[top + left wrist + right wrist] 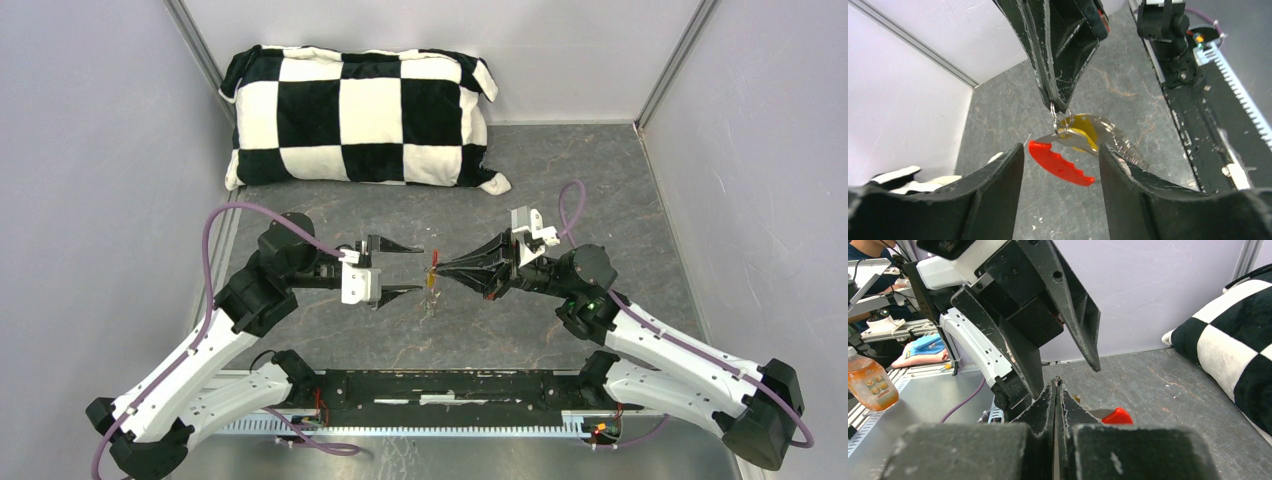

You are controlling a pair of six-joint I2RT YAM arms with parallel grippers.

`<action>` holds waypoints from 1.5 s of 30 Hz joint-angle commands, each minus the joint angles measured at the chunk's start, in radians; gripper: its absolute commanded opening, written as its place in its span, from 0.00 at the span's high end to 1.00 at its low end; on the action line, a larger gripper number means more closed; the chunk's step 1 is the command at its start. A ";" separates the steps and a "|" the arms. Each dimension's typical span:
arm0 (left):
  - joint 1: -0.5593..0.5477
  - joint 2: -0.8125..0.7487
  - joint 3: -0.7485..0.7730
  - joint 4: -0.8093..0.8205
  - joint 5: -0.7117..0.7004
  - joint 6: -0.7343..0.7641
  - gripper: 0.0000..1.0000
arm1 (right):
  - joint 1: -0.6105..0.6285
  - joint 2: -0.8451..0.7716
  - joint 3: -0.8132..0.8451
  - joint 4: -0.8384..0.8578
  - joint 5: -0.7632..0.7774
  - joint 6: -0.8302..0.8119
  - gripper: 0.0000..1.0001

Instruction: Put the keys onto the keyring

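My right gripper is shut on the keyring, a thin metal loop pinched at its fingertips and held above the table. From the loop hang a red key with a toothed edge and a key with a yellow head, its silver blade slanting right. My left gripper faces them, open, its fingers on either side of the red key without touching it. In the top view the left gripper sits just left of the hanging bunch. The right wrist view shows the red key, some silver metal and a bit of yellow beside the shut jaws.
A black-and-white checkered pillow lies at the back of the grey table. The arms' black base rail runs along the near edge. Grey walls close in left and right. An orange bottle stands off the table.
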 commanded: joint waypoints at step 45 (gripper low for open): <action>-0.028 -0.095 -0.192 0.174 -0.064 0.143 0.98 | -0.001 0.016 -0.012 0.133 0.046 0.086 1.00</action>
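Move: The small metal rings hang from the closed right fingertips, about 3 cm to the right of the open left hand's point, level with it fore and aft, and roughly 1 cm lower. From the left hand, the yellow key hangs about 2 cm back, 3 cm right and 3 cm below; the red handle is some 2 cm ahead, 4 cm right and 7 cm below. From the right hand, the rings lie about 1 cm left and 1 cm down, not ahead or back. The left fingers close from wide open and pinch the lower ring hanging beneath the right fingertips. For this the left hand sinks about 2 cm and edges some 1 cm right towards the rings, its wrist tilting about 10 degrees. Once shut, it draws back left about 1.5 cm as the tilt undoes itself, while the right hand stays nearly in place and keeps its grip. ##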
